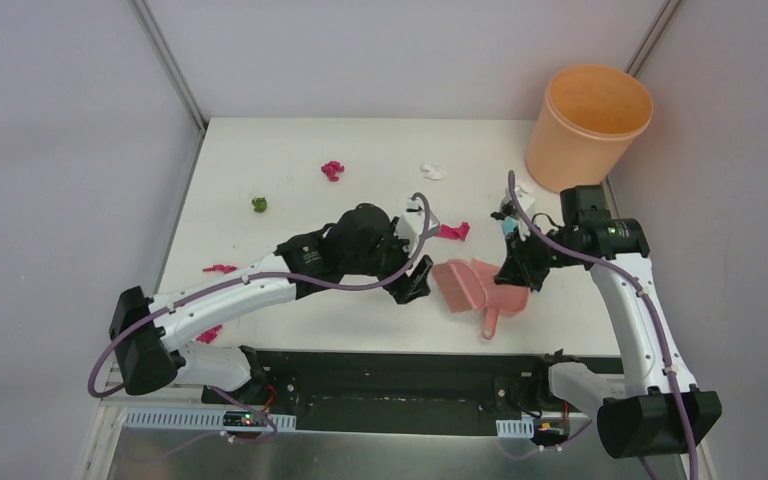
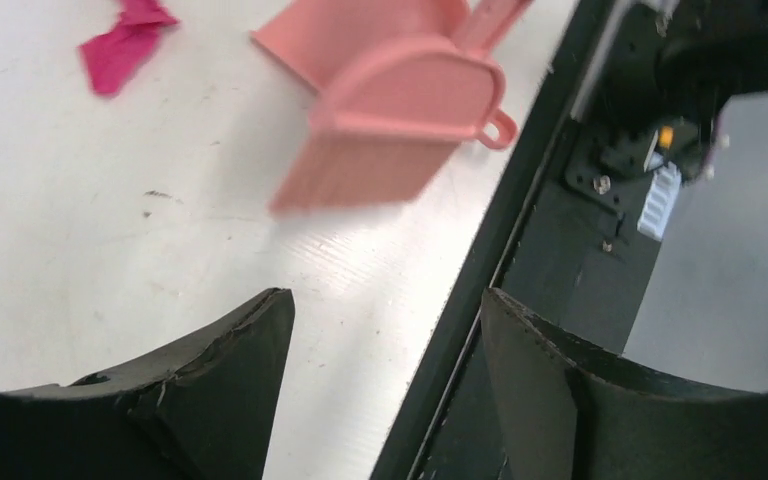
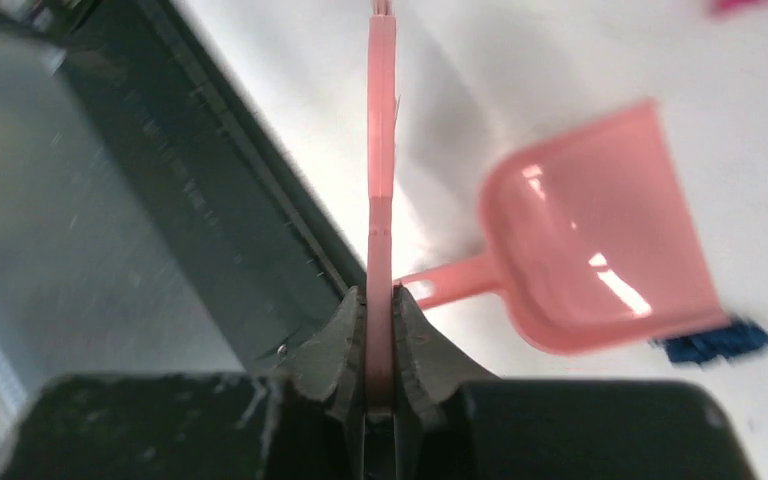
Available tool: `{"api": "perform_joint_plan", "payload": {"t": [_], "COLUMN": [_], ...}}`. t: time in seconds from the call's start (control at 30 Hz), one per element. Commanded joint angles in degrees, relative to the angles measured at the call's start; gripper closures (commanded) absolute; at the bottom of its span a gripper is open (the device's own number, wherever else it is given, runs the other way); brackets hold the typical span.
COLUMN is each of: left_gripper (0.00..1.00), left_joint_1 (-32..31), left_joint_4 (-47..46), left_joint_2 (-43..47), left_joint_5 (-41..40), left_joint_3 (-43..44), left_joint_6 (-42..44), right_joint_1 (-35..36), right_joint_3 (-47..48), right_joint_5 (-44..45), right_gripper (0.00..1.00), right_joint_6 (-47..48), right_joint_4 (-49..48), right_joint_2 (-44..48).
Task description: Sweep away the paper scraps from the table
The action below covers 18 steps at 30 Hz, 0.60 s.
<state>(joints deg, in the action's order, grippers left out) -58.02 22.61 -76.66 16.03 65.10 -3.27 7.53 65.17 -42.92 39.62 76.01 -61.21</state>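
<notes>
Paper scraps lie scattered on the white table (image 1: pixel 290 150): magenta ones (image 1: pixel 332 170) (image 1: pixel 454 232) (image 1: pixel 219 268), a green one (image 1: pixel 259 204) and a white one (image 1: pixel 433 172). A dark blue scrap (image 3: pixel 715 342) sits by the dustpan's mouth. My right gripper (image 3: pixel 380 295) (image 1: pixel 516 275) is shut on the handle of the pink brush (image 1: pixel 457 285) (image 2: pixel 400 110), seen edge-on in the right wrist view. The pink dustpan (image 3: pixel 600 230) (image 1: pixel 508 298) lies beneath it, handle toward the front edge. My left gripper (image 2: pixel 385 300) (image 1: pixel 415 288) stands open and empty just left of the bristles.
An orange bucket (image 1: pixel 588 125) stands at the table's back right corner. The black front strip (image 2: pixel 480 250) runs along the table's front edge. Another magenta scrap (image 1: pixel 208 333) lies near the front left corner, by the left arm.
</notes>
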Motion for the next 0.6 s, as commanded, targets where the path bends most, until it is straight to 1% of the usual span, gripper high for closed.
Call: {"api": "perform_joint_plan", "payload": {"t": [0.0, 0.03, 0.1, 0.13, 0.2, 0.27, 0.33, 0.43, 0.5, 0.57], "left_gripper": [0.3, 0.3, 0.31, 0.31, 0.31, 0.3, 0.3, 0.3, 0.3, 0.3], "left_joint_1": [-1.8, -3.2, -6.8, -8.7, -12.8, -16.6, -19.5, -22.2, -23.2, -24.0], "left_joint_4": [-6.2, -5.8, -5.3, -5.6, -5.6, -3.8, -0.8, 2.2, 3.2, 6.2], "left_joint_2": [5.4, 4.3, 0.5, -1.9, -7.9, -14.5, -21.4, -29.9, -34.8, -39.1], "left_joint_5": [-14.4, -17.0, -21.7, -22.9, -25.7, -29.6, -33.8, -38.0, -38.1, -39.7], "left_joint_3": [-3.6, -3.6, -2.9, -2.1, 1.2, 6.6, 12.9, 21.7, 26.1, 31.3], "left_joint_6": [-12.1, -13.6, -15.9, -16.9, -18.3, -19.8, -22.9, -27.9, -29.3, -30.3], "right_joint_1": [-4.7, -5.7, -6.5, -7.3, -11.3, -14.7, -16.7, -19.9, -22.1, -25.8], "right_joint_3": [-1.4, -2.1, -3.9, -4.9, -6.3, -6.9, -7.3, -9.2, -10.8, -12.4], "right_joint_5": [11.3, 12.8, 22.3, 23.4, 22.0, 19.3, 18.7, 18.7, 18.4, 16.4], "right_gripper": [1.0, 1.0, 1.0, 1.0, 1.0, 1.0, 1.0, 1.0, 1.0, 1.0], "right_joint_6": [-21.7, -23.9, -29.5, -30.9, -33.1, -34.5, -35.2, -36.5, -37.0, -38.1], "right_joint_4": [-17.8, -19.6, -24.8, -26.9, -29.9, -31.0, -31.6, -34.4, -36.9, -38.7], "right_joint_2": [1.3, 1.5, 2.8, 4.1, 7.0, 8.5, 9.5, 11.2, 12.6, 13.9]}}
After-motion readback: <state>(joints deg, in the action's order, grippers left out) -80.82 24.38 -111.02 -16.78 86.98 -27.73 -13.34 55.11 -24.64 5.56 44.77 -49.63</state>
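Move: Below and to the right of the open left hand lies the dustpan handle, some 15 cm right, 3 cm back and 18 cm down; its pan is about 5 cm ahead and 17 cm right, the middle pink scrap 17 cm ahead and 6 cm right. From the right hand, holding the brush, the cyan scrap is roughly 18 cm ahead and 3 cm right, the navy scrap 6 cm ahead and 8 cm right, all about 18 cm down. Swinging away from the brush it no longer holds, the left hand, after a brief pause, goes about 13 cm right, some 10 cm down and a little back towards the dustpan handle, fingers staying open. The right hand keeps its pinch on the brush and carries it clear of the dustpan, about 10 cm forward and 11 cm right, turning clockwise over 50 degrees. ##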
